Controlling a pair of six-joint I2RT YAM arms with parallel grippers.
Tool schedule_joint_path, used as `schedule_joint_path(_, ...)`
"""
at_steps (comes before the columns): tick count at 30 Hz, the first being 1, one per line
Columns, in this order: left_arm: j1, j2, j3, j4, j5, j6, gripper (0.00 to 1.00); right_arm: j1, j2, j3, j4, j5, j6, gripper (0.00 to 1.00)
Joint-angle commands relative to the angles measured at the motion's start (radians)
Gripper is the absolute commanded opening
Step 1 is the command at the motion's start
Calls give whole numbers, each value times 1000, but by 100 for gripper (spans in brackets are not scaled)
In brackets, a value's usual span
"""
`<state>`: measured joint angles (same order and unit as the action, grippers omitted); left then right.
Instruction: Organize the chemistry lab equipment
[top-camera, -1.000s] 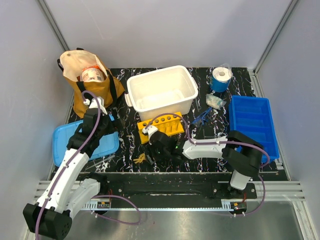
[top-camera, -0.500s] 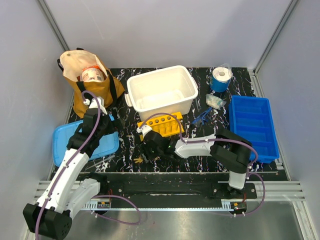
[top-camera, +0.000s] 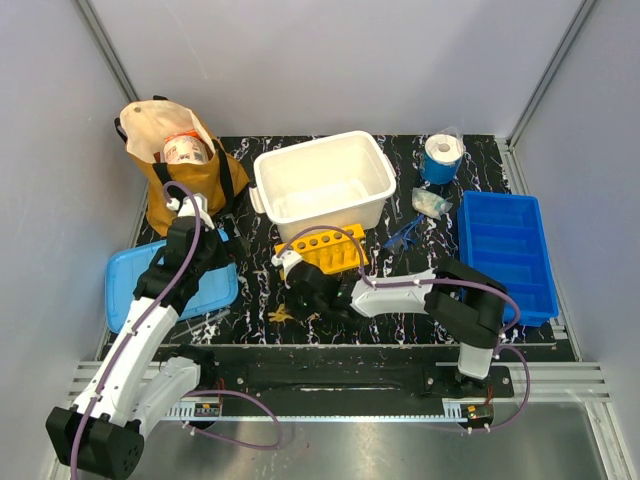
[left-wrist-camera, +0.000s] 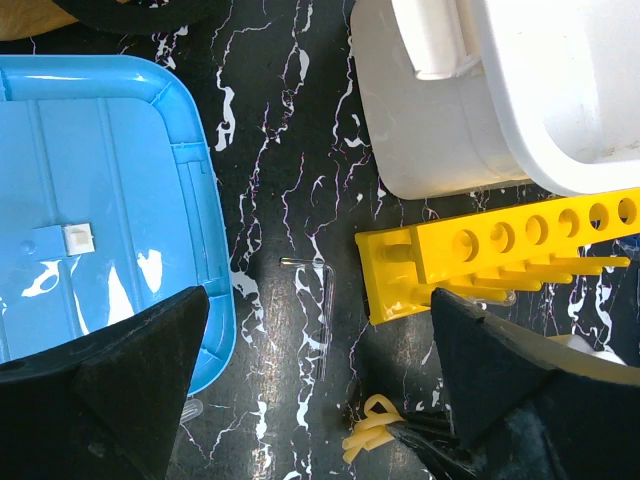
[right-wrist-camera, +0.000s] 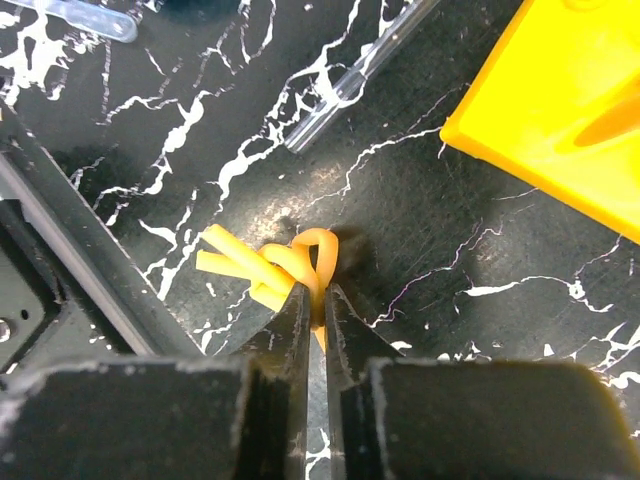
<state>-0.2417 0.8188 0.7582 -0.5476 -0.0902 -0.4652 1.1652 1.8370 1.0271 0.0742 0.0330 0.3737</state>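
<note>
The yellow-orange knotted piece (right-wrist-camera: 268, 266) lies on the black marbled mat near the front edge, seen too in the top view (top-camera: 283, 315) and the left wrist view (left-wrist-camera: 370, 430). My right gripper (right-wrist-camera: 318, 298) is shut on it, the knot pinched between the tips. A thin clear tube (right-wrist-camera: 355, 75) lies just beyond it, another bent one (left-wrist-camera: 322, 290) beside the yellow rack (left-wrist-camera: 500, 255). My left gripper (left-wrist-camera: 320, 330) hovers open above the mat between the blue lid and the rack. Blue-framed safety glasses (top-camera: 402, 236) and a clear packet (top-camera: 431, 202) lie at the right.
A white tub (top-camera: 322, 181) stands at mid-back, a blue divided bin (top-camera: 506, 255) at right, a blue lid (top-camera: 135, 290) at left, a brown cloth bag (top-camera: 175, 175) at back left and a blue tape roll (top-camera: 440, 158) at back right. A pipette (right-wrist-camera: 80, 15) lies near the knot.
My right gripper slid left from the rack to the knotted piece near the front edge and closed on it. The left arm has stayed still.
</note>
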Motion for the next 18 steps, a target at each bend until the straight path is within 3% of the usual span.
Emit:
schedule_joint_path(1, 5, -18, -8, 38, -25, -15, 97, 7, -113, 13, 15, 10, 13, 8)
schedule_joint_path(7, 4, -18, -11, 40, -13, -15, 97, 5, -238, 59, -68, 105, 10, 7)
schedule_joint_path(10, 4, -21, -11, 40, -11, -15, 98, -9, -283, 119, -213, 226, -2, 8)
schedule_joint_path(18, 4, -32, -14, 47, 7, -4, 96, -206, -354, 277, -292, 266, -126, 10)
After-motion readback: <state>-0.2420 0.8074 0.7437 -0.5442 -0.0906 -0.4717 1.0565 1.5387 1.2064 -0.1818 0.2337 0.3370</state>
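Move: The knotted yellow tubing is already pinched in the right hand, close to the table top. From that hand the white bin it seems bound for has its middle about 26 cm ahead, 8 cm to the right and a few centimetres higher; the yellow test-tube rack lies between, 12 cm ahead and 8 cm right. The blue tray sits some 24 cm left and 8 cm ahead. From the left hand, the bin is roughly 17 cm ahead, 19 cm right and 10 cm below. The knotted tubing, kept in the right hand's closed fingers, is raised about 16 cm, first straight up and then ever faster forward as well, some 8 cm, with a drift to the right, over the rack's near left part and towards the white bin. On the way the wrist tips the fingers up and turns clockwise, each by around 15 degrees. ##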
